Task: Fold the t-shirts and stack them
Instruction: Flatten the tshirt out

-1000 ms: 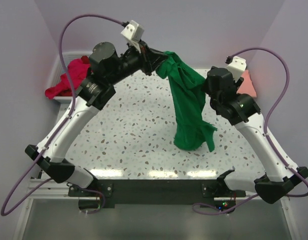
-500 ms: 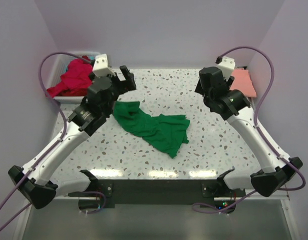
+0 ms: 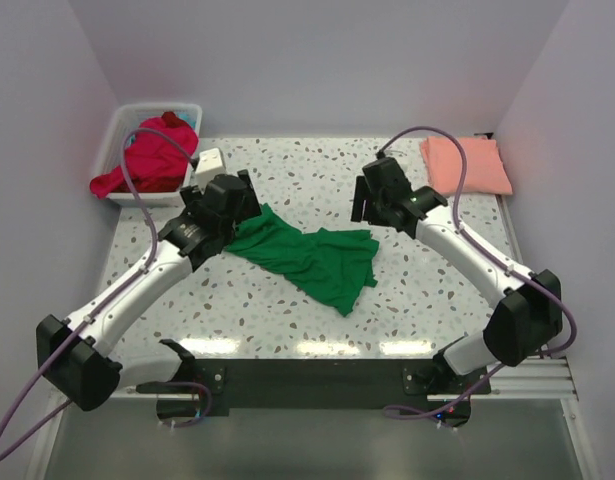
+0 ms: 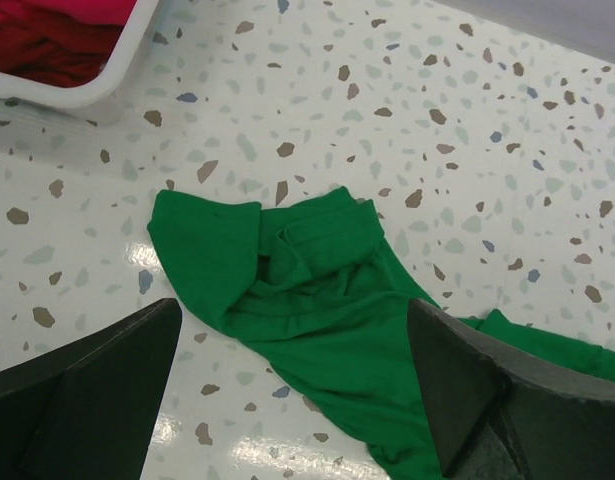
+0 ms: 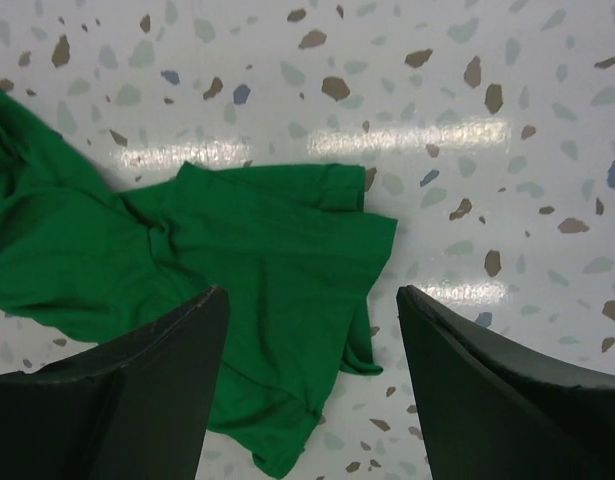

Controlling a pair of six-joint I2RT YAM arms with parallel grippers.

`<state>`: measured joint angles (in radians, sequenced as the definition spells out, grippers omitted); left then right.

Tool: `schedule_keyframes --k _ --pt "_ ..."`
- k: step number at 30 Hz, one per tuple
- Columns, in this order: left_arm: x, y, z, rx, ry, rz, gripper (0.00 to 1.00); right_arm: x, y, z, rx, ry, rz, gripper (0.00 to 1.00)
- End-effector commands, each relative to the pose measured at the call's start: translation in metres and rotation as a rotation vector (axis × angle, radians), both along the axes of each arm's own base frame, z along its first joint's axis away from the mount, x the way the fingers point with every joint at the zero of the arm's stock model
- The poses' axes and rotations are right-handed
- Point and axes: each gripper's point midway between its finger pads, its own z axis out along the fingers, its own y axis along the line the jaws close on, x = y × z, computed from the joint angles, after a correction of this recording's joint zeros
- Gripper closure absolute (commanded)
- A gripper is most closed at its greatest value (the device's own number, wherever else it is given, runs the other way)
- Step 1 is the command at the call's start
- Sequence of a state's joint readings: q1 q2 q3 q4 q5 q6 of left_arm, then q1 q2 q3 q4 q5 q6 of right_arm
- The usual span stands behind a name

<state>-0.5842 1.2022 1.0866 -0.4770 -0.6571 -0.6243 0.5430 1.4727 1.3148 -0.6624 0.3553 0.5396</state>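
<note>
The bright green t-shirt (image 3: 307,256) lies crumpled in a long strip on the speckled table. It also shows in the left wrist view (image 4: 317,310) and the right wrist view (image 5: 187,270). My left gripper (image 3: 237,198) is open and empty just above the shirt's left end. My right gripper (image 3: 365,200) is open and empty above the shirt's right end. A folded salmon-pink t-shirt (image 3: 465,164) lies at the back right. Red and magenta t-shirts (image 3: 147,158) are heaped in the white basket (image 3: 123,120) at the back left.
The white basket's rim (image 4: 97,90) shows at the top left of the left wrist view. Purple cables loop from both arms. Walls close in the table at the back and sides.
A second ago both grippers held the green shirt up in the air. It has since dropped onto the table, and both arms have come down low over its ends with open jaws.
</note>
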Motion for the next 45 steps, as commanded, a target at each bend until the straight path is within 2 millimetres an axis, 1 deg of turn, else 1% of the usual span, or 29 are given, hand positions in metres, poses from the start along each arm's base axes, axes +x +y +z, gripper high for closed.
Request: schedule_keyframes --k 1,2,3,4,5,7,8,9,10,11,13,15,19,21,27,28,30,31,34,38,45 --pt "0.011 0.004 -0.039 -0.095 0.128 -0.007 0.0 -0.009 0.02 -0.031 0.089 0.09 0.027 0.28" --pt "0.015 0.002 -0.046 -0.113 0.146 -0.018 0.0 -0.012 0.02 -0.036 0.097 0.106 0.021 0.28" --pt "0.02 0.008 -0.052 -0.123 0.159 -0.018 0.0 -0.013 0.021 -0.04 0.103 0.112 0.022 0.28" --pt "0.021 0.004 -0.057 -0.142 0.176 -0.043 0.0 -0.017 0.019 -0.048 0.099 0.128 0.013 0.28" --pt "0.025 0.004 -0.065 -0.142 0.195 -0.046 0.0 -0.018 0.017 -0.051 0.092 0.131 0.005 0.29" --pt "0.03 -0.003 -0.069 -0.157 0.211 -0.083 0.0 -0.02 0.013 -0.059 0.078 0.144 -0.01 0.3" --pt "0.034 -0.003 -0.077 -0.159 0.231 -0.091 0.0 -0.02 0.011 -0.063 0.068 0.147 -0.017 0.32" --pt "0.036 -0.005 -0.081 -0.17 0.245 -0.099 0.0 -0.022 0.008 -0.069 0.056 0.158 -0.027 0.33" --pt "0.039 -0.01 -0.081 -0.194 0.254 -0.118 0.0 -0.021 0.008 -0.07 0.058 0.16 -0.038 0.34" --pt "0.041 -0.01 -0.088 -0.199 0.269 -0.116 0.0 -0.022 0.007 -0.074 0.053 0.166 -0.043 0.35" --pt "0.045 -0.013 -0.086 -0.211 0.265 -0.132 0.0 -0.023 0.0 -0.084 0.049 0.178 -0.076 0.39" --pt "0.048 -0.01 -0.089 -0.215 0.272 -0.13 0.0 -0.023 -0.006 -0.092 0.057 0.18 -0.098 0.42" --pt "0.053 -0.009 -0.091 -0.249 0.282 -0.148 0.0 -0.016 -0.027 -0.104 0.089 0.187 -0.163 0.45" --pt "0.054 -0.007 -0.091 -0.252 0.282 -0.149 0.0 -0.012 -0.03 -0.108 0.093 0.188 -0.164 0.45" --pt "0.056 -0.005 -0.093 -0.264 0.289 -0.154 0.0 0.002 -0.024 -0.118 0.147 0.182 -0.129 0.46" --pt "0.057 -0.005 -0.092 -0.268 0.285 -0.156 0.0 0.004 -0.027 -0.12 0.16 0.185 -0.139 0.47" --pt "0.057 -0.003 -0.09 -0.267 0.282 -0.157 0.0 0.007 -0.024 -0.126 0.189 0.196 -0.135 0.49" --pt "0.057 -0.004 -0.09 -0.268 0.282 -0.158 0.0 0.009 -0.027 -0.127 0.198 0.195 -0.143 0.49" --pt "0.057 0.0 -0.088 -0.266 0.278 -0.154 0.0 0.011 -0.029 -0.132 0.208 0.205 -0.15 0.52" --pt "0.057 0.005 -0.088 -0.267 0.28 -0.143 0.0 0.011 -0.028 -0.138 0.219 0.218 -0.144 0.56" --pt "0.056 0.009 -0.085 -0.274 0.271 -0.14 0.0 0.008 -0.022 -0.152 0.238 0.241 -0.128 0.58"
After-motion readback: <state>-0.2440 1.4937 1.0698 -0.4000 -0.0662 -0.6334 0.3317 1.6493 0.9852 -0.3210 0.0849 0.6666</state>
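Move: The green t-shirt's far right corner lies about 5 cm ahead of the right hand, 4 cm to its right and 18 cm below; the shirt's near tip is some 14 cm back and 6 cm left. The peach folded shirt sits roughly 22 cm ahead and 26 cm right. The green shirt's bunched left end is about 6 cm ahead of the left hand, 2 cm right and 23 cm below, with the white basket some 24 cm ahead and 22 cm left. The right hand sinks about 14 cm onto the green shirt's far right corner, easing back a little first, then forward and to the right, fingers tipping further down and narrowing from wide to about half open, with its left side rolling up. The left hand, wide open, drops some 11 cm and slightly forward towards the bunched left end, tipping down about 20 degrees, then hovers above the cloth. ##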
